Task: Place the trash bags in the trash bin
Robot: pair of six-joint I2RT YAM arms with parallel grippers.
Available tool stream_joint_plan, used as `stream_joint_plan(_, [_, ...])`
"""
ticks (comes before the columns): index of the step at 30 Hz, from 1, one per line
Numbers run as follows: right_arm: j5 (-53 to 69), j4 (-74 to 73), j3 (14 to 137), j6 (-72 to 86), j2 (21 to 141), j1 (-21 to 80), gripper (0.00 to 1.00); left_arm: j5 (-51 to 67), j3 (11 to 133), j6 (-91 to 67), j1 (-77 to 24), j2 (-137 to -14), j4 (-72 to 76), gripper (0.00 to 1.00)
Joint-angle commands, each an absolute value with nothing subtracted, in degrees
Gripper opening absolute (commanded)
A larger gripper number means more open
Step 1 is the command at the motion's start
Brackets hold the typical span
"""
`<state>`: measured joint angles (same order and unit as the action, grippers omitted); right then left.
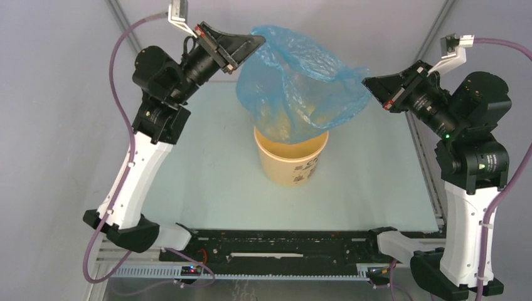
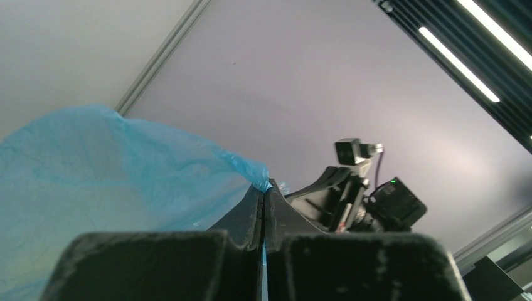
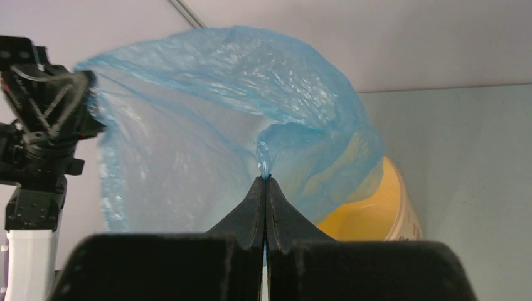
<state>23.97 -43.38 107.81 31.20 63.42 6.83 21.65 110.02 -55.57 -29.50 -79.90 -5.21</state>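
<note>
A translucent light-blue trash bag (image 1: 301,81) hangs stretched between my two grippers, held up above the table. Its lower end droops into the mouth of the pale yellow-tan trash bin (image 1: 292,164), which stands upright mid-table. My left gripper (image 1: 262,40) is shut on the bag's upper left edge; in the left wrist view the left gripper (image 2: 267,186) has film of the trash bag (image 2: 94,175) pinched at its tips. My right gripper (image 1: 366,80) is shut on the right edge; the right wrist view shows that gripper (image 3: 266,179) pinching the trash bag (image 3: 207,113), with the trash bin (image 3: 376,210) below.
The pale green table mat (image 1: 207,169) surrounds the bin. Grey walls with metal frame rails (image 1: 125,25) close in the back and sides. A black rail with cables (image 1: 282,248) runs along the near edge between the arm bases.
</note>
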Motion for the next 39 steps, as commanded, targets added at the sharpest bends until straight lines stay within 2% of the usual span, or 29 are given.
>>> stream_joint_plan(1, [22.9,-46.4,112.1,28.6,61.9,6.5,0.00,20.1,104.5,-56.9,-29.7,-76.1,-3.2,0.00])
stream_joint_plan(12, [29.3,-45.0,106.9,32.4,59.8,6.4,0.00,16.1,97.5,-55.4,-29.8,-68.2,-7.6,0.00])
stream_joint_plan(16, [38.0,-35.6,101.0,36.0,59.6,6.5,0.00,12.1,95.5,-52.3,-28.2,-65.6,-12.8,0.00])
stream_joint_plan(21, [45.4,-20.9,89.8,43.6,61.9,8.5,0.00,12.6,84.9,-56.8,-21.9,-62.4,-10.6,0.00])
stream_joint_plan(26, [43.5,-18.9,91.2,45.4,67.2,17.2,0.00,16.0,82.5,-58.5,-18.7,-64.3,-11.7,0.00])
stream_joint_plan(28, [44.5,-16.7,89.5,47.6,67.7,17.6,0.00,16.4,81.0,-59.5,-18.8,-64.1,-9.7,0.00])
stream_joint_plan(31, [43.9,-20.4,86.8,47.3,66.8,9.9,0.00,16.4,80.5,-59.1,-18.8,-64.1,-8.4,0.00])
stream_joint_plan(33, [40.7,-29.4,88.0,40.5,66.5,4.7,0.00,18.1,81.1,-59.6,-19.1,-65.4,-7.4,0.00])
stream_joint_plan(37, [32.8,-45.9,96.5,25.8,68.3,2.9,0.01,20.6,83.2,-59.2,-20.7,-68.2,-5.7,0.00])
stream_joint_plan(39, [31.4,-48.2,98.6,24.7,68.3,2.8,0.09,21.0,85.2,-59.2,-20.7,-69.6,-6.4,0.00])
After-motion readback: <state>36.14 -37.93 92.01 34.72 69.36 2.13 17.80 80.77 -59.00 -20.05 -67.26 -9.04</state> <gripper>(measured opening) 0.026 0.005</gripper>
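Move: The bag hangs from both my closed grippers over the trash bin. From my left hand the bin's middle is about 9 cm to the right, level fore-and-aft and almost 50 cm below; from my right hand it is about 18 cm to the left, 2 cm ahead and 40 cm below. The bag's body sits roughly 10 cm right of and 15 cm below my left hand, 1 cm ahead of it. I lower the bag towards the bin mouth with both grippers still pinching it: my left hand sinks about 15 cm, swaying back, then leftward and forward. My right hand first draws back slightly, then goes down about 11 cm and forward, swinging some 10 cm left and back right on the way. Both wrists tip down around 20 degrees. ##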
